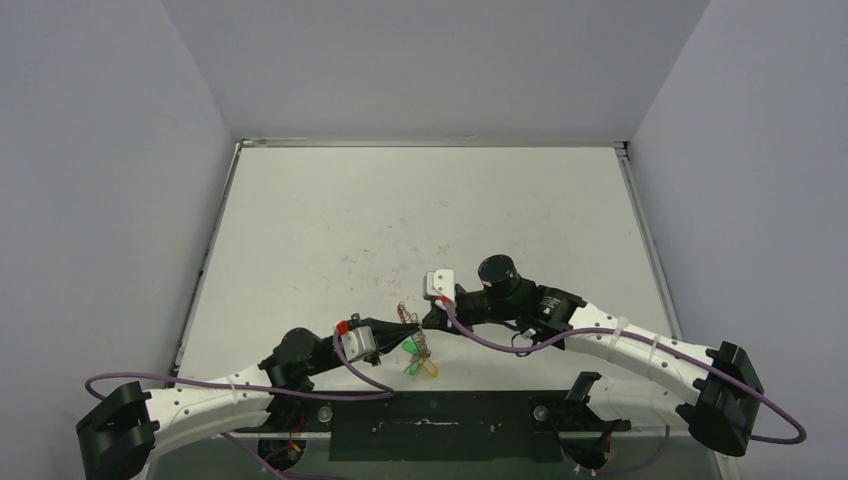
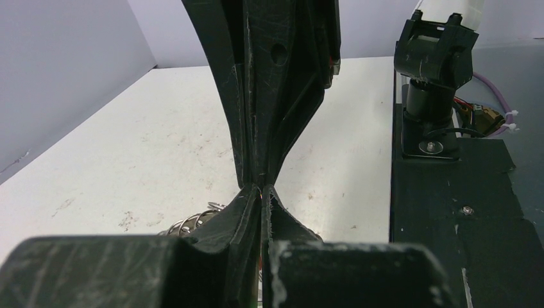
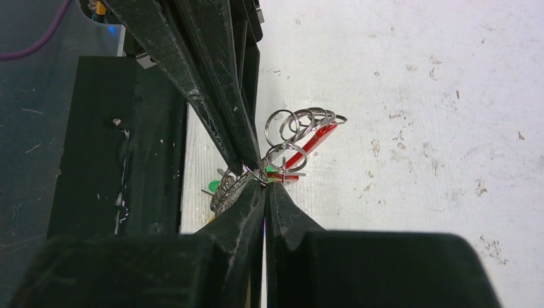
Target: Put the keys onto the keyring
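The keyring (image 3: pixel 289 125), silvery wire loops with a red curved segment (image 3: pixel 317 138), hangs well above the table between both grippers. My right gripper (image 3: pixel 265 184) is shut, its tips pinching a wire loop. Tip to tip against it, my left gripper (image 2: pixel 262 189) is also shut, with a sliver of red between its jaws and the keyring's loops (image 2: pixel 192 221) beside them. A green key (image 3: pixel 213 186) and a red key (image 3: pixel 282 175) dangle at the tips. From above, the green key (image 1: pixel 411 347) and a yellow key (image 1: pixel 431 370) hang below the grippers (image 1: pixel 418 323).
The black base plate (image 2: pixel 449 212) with the right arm's base (image 2: pixel 430 77) lies at the table's near edge. White scuffed tabletop (image 1: pixel 420 210) stretches beyond, with grey walls on three sides. Purple cables (image 1: pixel 500 340) trail along both arms.
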You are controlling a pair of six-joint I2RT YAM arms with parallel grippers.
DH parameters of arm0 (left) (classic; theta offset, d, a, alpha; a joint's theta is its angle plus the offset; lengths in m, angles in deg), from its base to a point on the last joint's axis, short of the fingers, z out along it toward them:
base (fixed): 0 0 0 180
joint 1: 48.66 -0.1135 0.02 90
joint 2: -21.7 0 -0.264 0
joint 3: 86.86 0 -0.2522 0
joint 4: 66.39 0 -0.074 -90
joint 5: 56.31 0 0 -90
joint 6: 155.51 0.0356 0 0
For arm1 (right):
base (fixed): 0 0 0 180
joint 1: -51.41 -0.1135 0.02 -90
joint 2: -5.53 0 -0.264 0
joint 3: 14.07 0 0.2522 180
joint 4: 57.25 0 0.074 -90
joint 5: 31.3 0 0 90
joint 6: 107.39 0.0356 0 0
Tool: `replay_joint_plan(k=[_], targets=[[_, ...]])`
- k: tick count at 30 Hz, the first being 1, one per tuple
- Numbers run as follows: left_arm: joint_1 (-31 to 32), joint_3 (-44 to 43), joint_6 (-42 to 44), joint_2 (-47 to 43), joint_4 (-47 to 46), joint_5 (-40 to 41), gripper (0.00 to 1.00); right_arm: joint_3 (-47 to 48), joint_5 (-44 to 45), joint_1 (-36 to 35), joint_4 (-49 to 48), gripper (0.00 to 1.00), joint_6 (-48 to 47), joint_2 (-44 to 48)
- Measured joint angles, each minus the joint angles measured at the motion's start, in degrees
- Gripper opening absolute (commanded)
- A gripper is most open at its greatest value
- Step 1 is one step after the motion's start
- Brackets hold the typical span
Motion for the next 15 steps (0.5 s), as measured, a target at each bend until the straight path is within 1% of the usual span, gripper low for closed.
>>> replay_joint_plan(k=[3,4,5,6,7,9,15], targets=[[0.00,0.00,-0.04,-0.02,0.02,-0.04,0.00,-0.70,-1.18,0.55,-1.03,0.00,-0.13,0.02],[0.00,-0.02,-0.07,-0.11,0.02,-0.04,0.00,-0.85,-1.70,0.68,-1.40,0.02,-0.15,0.02],[0.00,-0.02,-0.09,-0.22,0.02,-0.04,0.00,-0.96,-2.19,0.74,-1.77,0.13,-0.28,0.04],[0.00,0.00,-0.11,-0.39,0.02,0.00,0.00,-1.16,-2.67,0.96,-2.12,0.21,-0.42,0.11],[0.00,-0.02,-0.13,-0.55,0.04,0.00,0.00,-1.27,-3.10,1.01,-2.36,0.26,-0.59,0.17],[0.00,-0.02,-0.15,-0.87,0.04,-0.02,0.00,-1.57,-3.76,1.01,-2.86,0.32,-1.25,0.48],[0.00,-0.02,-0.17,-1.64,0.04,-0.04,0.00,-2.67,-4.31,1.44,-3.04,0.34,-3.41,1.88]])
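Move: The loose loop of the keyring sits at the left fingertips, about 1 cm to the left of the shut right fingers and some 1 cm above them. From the right hand the red strip lies about 3 cm ahead, 4 cm left and slightly lower; the green tag hangs about 2 cm back, 2 cm left and 5 cm down. From the left hand the loop lies about 1 cm to the right, level in height and reach. Staying almost in place at the left fingertips, the right hand parts its shut fingers to about a third open and lets go of the metal at the loop, its fingers tilting slightly up and turning back by some 5 degrees. The left hand keeps its shut pinch on the keyring and lifts it straight up by nearly 1 cm. ##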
